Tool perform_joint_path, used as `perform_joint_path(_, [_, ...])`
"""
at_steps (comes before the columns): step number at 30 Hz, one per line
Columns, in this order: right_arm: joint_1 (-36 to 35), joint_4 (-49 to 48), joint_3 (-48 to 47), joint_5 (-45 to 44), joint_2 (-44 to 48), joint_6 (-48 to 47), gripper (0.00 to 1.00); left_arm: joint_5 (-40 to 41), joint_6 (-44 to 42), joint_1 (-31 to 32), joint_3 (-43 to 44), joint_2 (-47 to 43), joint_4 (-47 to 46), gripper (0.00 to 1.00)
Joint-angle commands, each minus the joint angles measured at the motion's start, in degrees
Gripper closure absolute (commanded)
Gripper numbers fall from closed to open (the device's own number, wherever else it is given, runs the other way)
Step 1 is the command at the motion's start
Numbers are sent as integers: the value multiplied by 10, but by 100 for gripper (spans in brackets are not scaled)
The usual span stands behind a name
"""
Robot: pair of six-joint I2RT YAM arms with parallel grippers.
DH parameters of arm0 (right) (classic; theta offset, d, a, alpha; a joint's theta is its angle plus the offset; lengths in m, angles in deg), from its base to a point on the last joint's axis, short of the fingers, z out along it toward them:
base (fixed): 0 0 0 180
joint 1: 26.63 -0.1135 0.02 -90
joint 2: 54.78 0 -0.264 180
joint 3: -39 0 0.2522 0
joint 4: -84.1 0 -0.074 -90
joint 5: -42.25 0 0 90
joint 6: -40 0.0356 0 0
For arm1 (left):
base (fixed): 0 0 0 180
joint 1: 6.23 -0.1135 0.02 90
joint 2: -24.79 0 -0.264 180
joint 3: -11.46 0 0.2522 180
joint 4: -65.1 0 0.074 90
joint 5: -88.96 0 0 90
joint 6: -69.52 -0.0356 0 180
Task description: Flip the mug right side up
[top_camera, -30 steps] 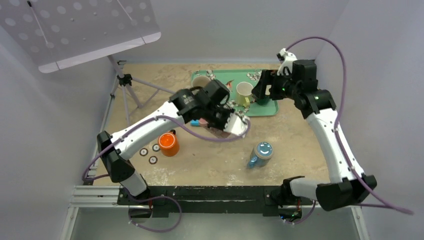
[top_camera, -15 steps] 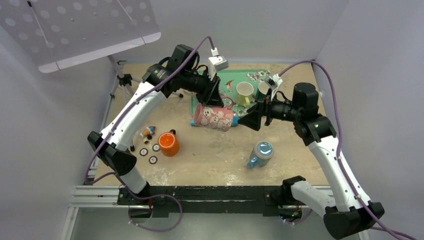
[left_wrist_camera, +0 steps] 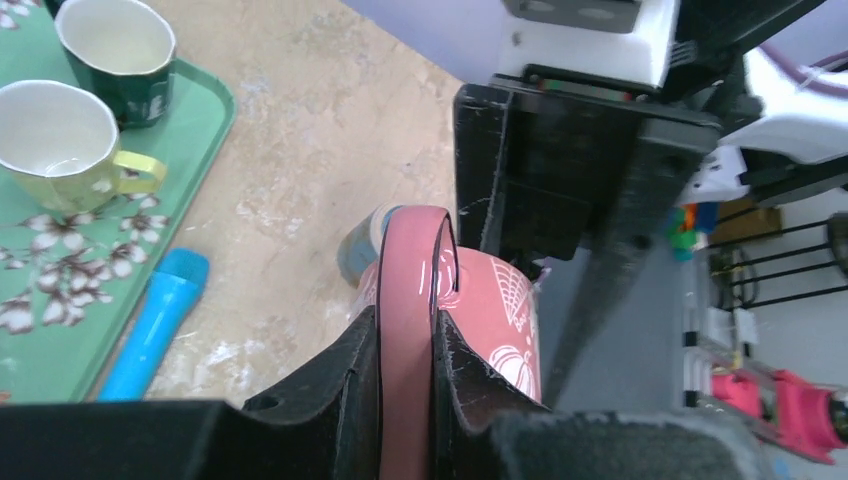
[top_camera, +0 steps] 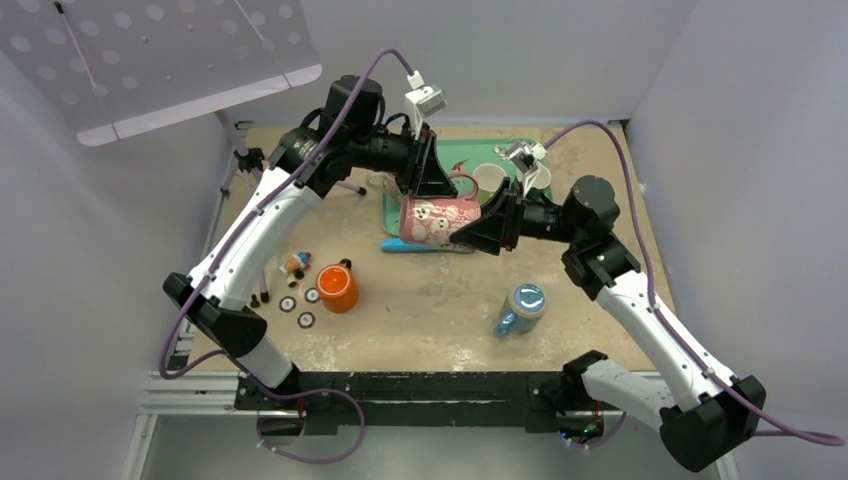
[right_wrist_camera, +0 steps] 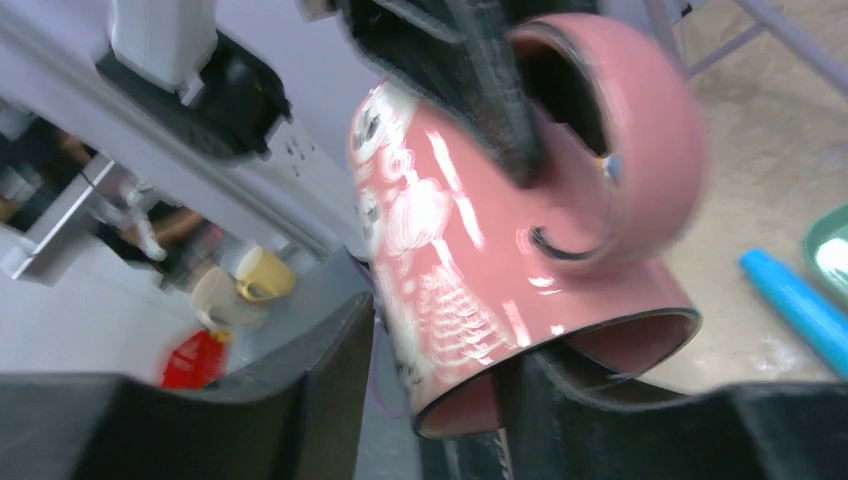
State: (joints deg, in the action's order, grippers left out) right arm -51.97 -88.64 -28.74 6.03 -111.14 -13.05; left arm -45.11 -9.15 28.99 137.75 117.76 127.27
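The pink mug (top_camera: 435, 220) with white drawings hangs on its side above the table, its mouth toward the right arm. My left gripper (top_camera: 424, 192) is shut on the mug's handle (left_wrist_camera: 412, 262) from above, and the handle fills the gap at the left gripper (left_wrist_camera: 407, 325). My right gripper (top_camera: 492, 226) is closing at the mug's mouth. In the right wrist view one finger (right_wrist_camera: 560, 400) is inside the mug (right_wrist_camera: 480, 240) and the other finger (right_wrist_camera: 335, 370) is outside, a small gap from the wall.
A green tray (top_camera: 543, 212) behind holds a pale yellow mug (left_wrist_camera: 55, 140) and a dark green mug (left_wrist_camera: 115, 50). A blue marker (top_camera: 400, 245) lies below the held mug. An orange mug (top_camera: 337, 288), a blue mug (top_camera: 522, 308), small discs (top_camera: 297, 305) and a tripod (top_camera: 250, 165) stand around.
My left arm raised the pink mug off the table by its handle. My right arm swung from the tray to the mug's mouth, and its jaws narrowed around the rim.
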Motion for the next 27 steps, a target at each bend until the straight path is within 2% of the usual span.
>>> perform_joint_path(1, [-4,-143,-21,-33,-9,79,91,-44,58,0,-13,-43,-91,100])
perform_joint_path(2, [-4,-143,-29,-44,-12,83,100,-50,49,-1,-17,-46,-92,100])
perform_joint_path(4, [-4,-87,-57,-68,-24,56,100,-46,24,-5,-19,-51,-76,100])
perform_joint_path(5, [-4,-18,-92,-94,-31,11,100,-21,6,-9,-16,-54,-53,91])
perform_joint_path(6, [-4,76,-126,-135,-40,-42,100,11,-13,-15,-9,-55,-25,59])
perform_joint_path(7, [-4,170,-163,-187,-55,-104,100,54,-32,-24,-3,-58,3,22])
perform_joint_path(8, [-4,252,-199,-240,-71,-156,100,91,-52,-33,2,-62,25,3])
perform_joint_path(10, [-4,375,-267,-326,-117,-235,100,171,-90,-53,4,-78,60,0])
perform_joint_path(12, [-5,447,-329,-381,-177,-263,100,234,-136,-72,4,-97,80,0])
perform_joint_path(18, [-24,547,-514,-494,-350,-275,100,386,-216,-81,5,-130,142,0])
perform_joint_path(22, [-43,631,-641,-557,-478,-274,100,437,-260,-83,-66,-175,147,0])
perform_joint_path(27, [-69,660,-737,-595,-583,-262,100,473,-271,-98,-119,-207,154,0])
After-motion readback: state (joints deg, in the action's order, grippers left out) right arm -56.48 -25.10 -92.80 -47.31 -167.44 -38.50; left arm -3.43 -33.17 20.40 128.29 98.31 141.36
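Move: The pink mug lies on its side in the air, rim to the right. Its middle is about 4 cm ahead, 3 cm left and 2 cm below the right hand, whose fingers are open at the near rim. The floral mug is some 32 cm ahead, 9 cm left, the light green mug 32 ahead, 11 right, both about 31 below. From the left hand, still on its handle, the mug's middle is 2 cm back, straight below by 5; the orange mug is level, 21 left, 34 lower. The pink mug changes hands: the right fingers close over its rim, one inside, both hands lift about 2 cm, then the left opens wide, frees the handle and swings some 20 cm left towards the orange mug. The right keeps its pinch and carries the mug roughly 23 cm forward and 14 cm down to the gap between floral and light green mugs, fingers rolling from pointing left to mostly down. ##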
